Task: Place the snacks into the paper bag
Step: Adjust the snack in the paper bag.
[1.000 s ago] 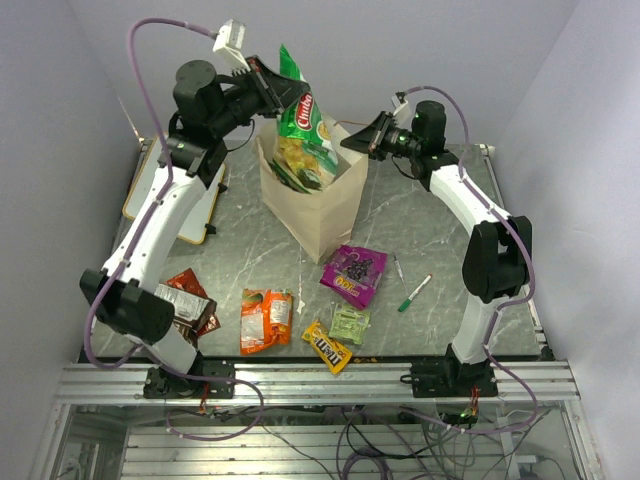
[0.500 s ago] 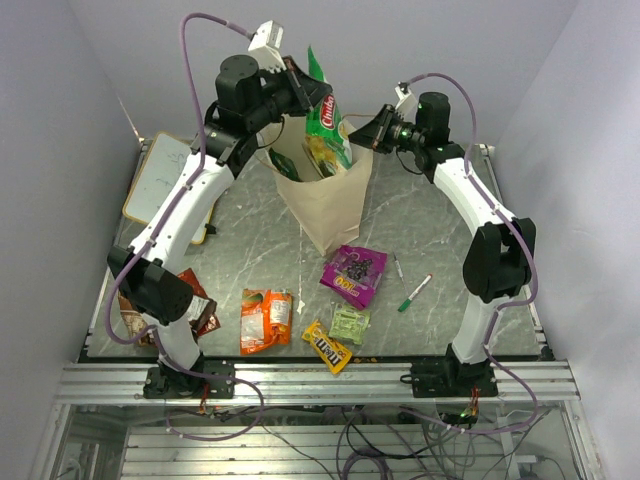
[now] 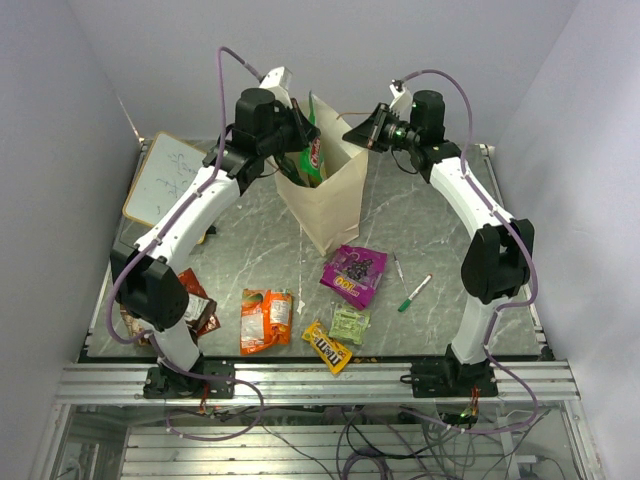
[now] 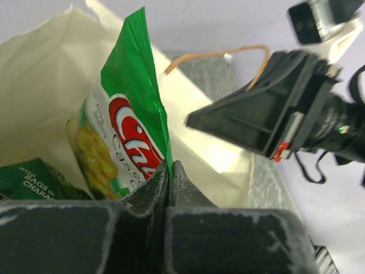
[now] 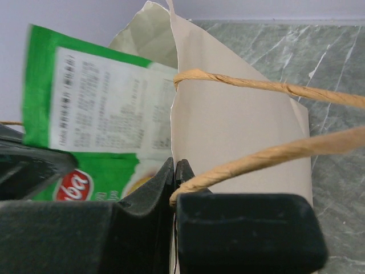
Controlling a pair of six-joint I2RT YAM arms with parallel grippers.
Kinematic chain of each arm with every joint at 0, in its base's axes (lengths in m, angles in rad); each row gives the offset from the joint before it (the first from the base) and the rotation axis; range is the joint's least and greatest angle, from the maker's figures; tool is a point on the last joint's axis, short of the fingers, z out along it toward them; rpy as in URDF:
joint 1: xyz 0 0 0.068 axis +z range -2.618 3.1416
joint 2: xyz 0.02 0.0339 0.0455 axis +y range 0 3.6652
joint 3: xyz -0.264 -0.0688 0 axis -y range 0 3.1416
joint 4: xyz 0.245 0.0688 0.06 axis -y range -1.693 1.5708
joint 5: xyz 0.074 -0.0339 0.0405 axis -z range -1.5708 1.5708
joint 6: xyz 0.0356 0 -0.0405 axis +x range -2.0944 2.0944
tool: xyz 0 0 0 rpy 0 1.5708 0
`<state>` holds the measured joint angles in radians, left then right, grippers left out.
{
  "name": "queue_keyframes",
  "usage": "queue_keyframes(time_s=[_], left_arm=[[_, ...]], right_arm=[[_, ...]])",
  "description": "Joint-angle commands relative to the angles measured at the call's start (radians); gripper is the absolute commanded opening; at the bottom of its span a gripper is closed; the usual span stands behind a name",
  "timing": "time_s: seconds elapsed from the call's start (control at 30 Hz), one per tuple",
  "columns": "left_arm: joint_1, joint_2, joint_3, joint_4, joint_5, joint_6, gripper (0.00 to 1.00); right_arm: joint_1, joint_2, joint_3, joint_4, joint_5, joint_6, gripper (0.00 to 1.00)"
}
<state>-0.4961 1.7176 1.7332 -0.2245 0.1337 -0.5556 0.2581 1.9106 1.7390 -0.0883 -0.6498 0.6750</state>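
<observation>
The paper bag (image 3: 335, 205) stands upright at the back of the table. My left gripper (image 3: 303, 133) is shut on the top edge of a large green snack bag (image 3: 314, 157), which hangs partly inside the bag's mouth. In the left wrist view the jaws (image 4: 170, 169) pinch that green bag (image 4: 128, 123), and another green bag (image 4: 34, 180) lies deeper in the paper bag (image 4: 40, 85). My right gripper (image 3: 352, 134) is shut on the paper bag's right rim (image 5: 239, 120), beside a twisted handle (image 5: 268, 85). A purple pouch (image 3: 354, 273), orange bag (image 3: 265, 318), yellow M&M's (image 3: 327, 346) and pale green packet (image 3: 349, 324) lie in front.
A red and a brown packet (image 3: 196, 306) lie by the left arm's base. Two marker pens (image 3: 414, 292) lie right of the purple pouch. A wood-framed whiteboard (image 3: 165, 180) rests at the back left. Walls close in at the back and both sides.
My left arm swung right and lowered the green snack bag from above the paper bag down into its mouth. The right gripper kept hold of the rim and rose slightly.
</observation>
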Motion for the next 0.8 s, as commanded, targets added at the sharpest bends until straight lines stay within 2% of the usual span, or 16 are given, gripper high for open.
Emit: queue_keyframes(time_s=[0.0, 0.27, 0.37, 0.6, 0.77], left_arm=[[-0.008, -0.083, -0.035, 0.03, -0.012, 0.055, 0.07], [-0.009, -0.12, -0.093, -0.048, -0.045, 0.108, 0.09], [-0.009, -0.125, -0.101, -0.062, -0.042, 0.122, 0.17], [-0.008, -0.136, -0.071, -0.085, -0.074, 0.175, 0.42], [-0.007, -0.156, -0.057, -0.082, -0.09, 0.215, 0.47]], right_arm=[[0.014, -0.044, 0.035, -0.038, 0.045, -0.061, 0.0], [0.038, -0.072, 0.045, -0.069, 0.127, -0.133, 0.0], [0.051, -0.073, 0.062, -0.082, 0.147, -0.162, 0.0], [0.072, -0.072, 0.093, -0.107, 0.187, -0.217, 0.0], [0.094, -0.075, 0.113, -0.123, 0.215, -0.261, 0.0]])
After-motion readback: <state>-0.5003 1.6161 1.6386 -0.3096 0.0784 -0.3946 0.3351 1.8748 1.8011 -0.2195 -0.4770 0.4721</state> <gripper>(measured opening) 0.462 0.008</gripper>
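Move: The green Chuba snack hangs in the left fingers, already partly inside the paper bag, its middle about 8 cm below that hand and 2 cm ahead. The paper bag's middle is some 15 cm below, 3 cm back and 2 cm right; the dark green snack inside lies about 6 cm left, 3 cm back and 14 cm lower. From the right hand, pinching the bag's rim, the Chuba snack is roughly 8 cm left, 1 cm ahead and 6 cm below. The Chuba snack is lowered a little farther into the paper bag as the left hand sinks about 2.5 cm, then let go: the hand eases back and to its left some 3 cm, its left side rolling up about 10 degrees, and the fingers open roughly halfway. The right hand keeps its pinch on the rim, turning slightly, its right side rising. ##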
